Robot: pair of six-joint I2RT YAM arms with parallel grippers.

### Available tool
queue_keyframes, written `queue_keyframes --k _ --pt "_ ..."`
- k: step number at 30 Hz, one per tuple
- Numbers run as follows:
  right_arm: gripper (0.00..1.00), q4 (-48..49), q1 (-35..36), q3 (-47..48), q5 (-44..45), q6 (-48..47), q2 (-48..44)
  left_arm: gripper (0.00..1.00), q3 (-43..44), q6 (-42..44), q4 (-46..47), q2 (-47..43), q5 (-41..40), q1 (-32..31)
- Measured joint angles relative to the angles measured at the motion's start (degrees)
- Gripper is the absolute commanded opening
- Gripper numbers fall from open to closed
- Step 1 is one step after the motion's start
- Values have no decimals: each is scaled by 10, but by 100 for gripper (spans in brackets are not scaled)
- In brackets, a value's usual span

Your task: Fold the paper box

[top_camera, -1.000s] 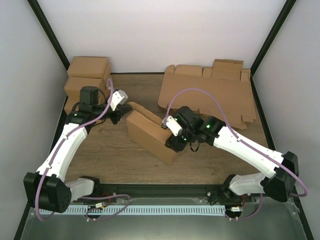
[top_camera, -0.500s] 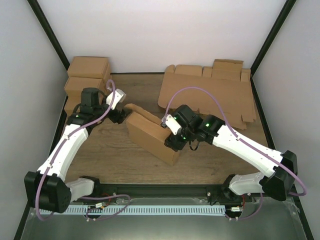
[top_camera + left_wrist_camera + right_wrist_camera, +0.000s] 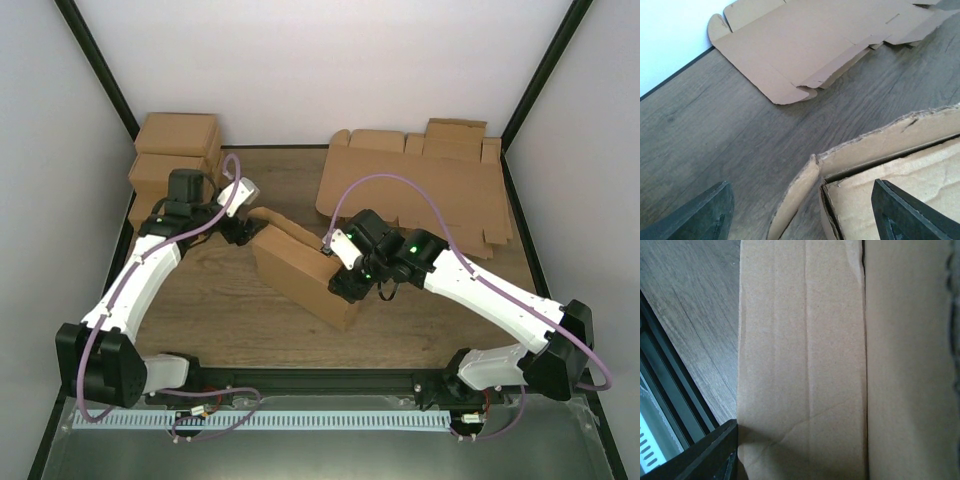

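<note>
The paper box (image 3: 300,270) lies mid-table, partly folded into a long brown block. At its far left corner a loose curved flap (image 3: 792,200) sticks out. My left gripper (image 3: 238,228) hovers at that corner. In the left wrist view its gripper (image 3: 805,220) is open, with the dark fingertips (image 3: 710,215) set wide to either side of the flap and touching nothing. My right gripper (image 3: 345,278) is pressed against the box's right end. In the right wrist view the box's wall (image 3: 800,365) fills most of the frame. Only one finger (image 3: 710,455) shows, at the cardboard's left edge.
A sheaf of flat cardboard blanks (image 3: 420,185) lies at the back right and also shows in the left wrist view (image 3: 805,45). Finished brown boxes (image 3: 175,150) are stacked at the back left. The black front rail (image 3: 670,405) runs just beside the box's near end.
My left gripper has gone from shut to wide open, letting go of the corner flap, and its arm shifted slightly. The right arm and the box have barely moved.
</note>
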Motion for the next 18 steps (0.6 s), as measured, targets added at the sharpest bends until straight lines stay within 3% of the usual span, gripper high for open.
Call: queue_keyframes --k 2,4,18 --pt "67 0 0 0 0 0 0 85 0 7 -6 1 5 0" --pt "67 0 0 0 0 0 0 99 -1 11 -5 -1 10 0" --pt "67 7 0 -4 -17 0 -4 100 -73 -62 89 -60 -28 0"
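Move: The paper box's end flap is almost at the left fingers, about 1 cm ahead, 2 cm right and 2 cm below. The box's middle lies roughly 10 cm back, 10 cm right and 12 cm below that hand; the stacked boxes stand some 20 cm left and 8 cm ahead, 12 cm below. From the right hand, at the box's nearer end, the flap is about 16 cm ahead and 18 cm left, about level in height. Opening its fingers fully, the left hand eases back about 1 cm, then left and slightly up beside the end flap. ##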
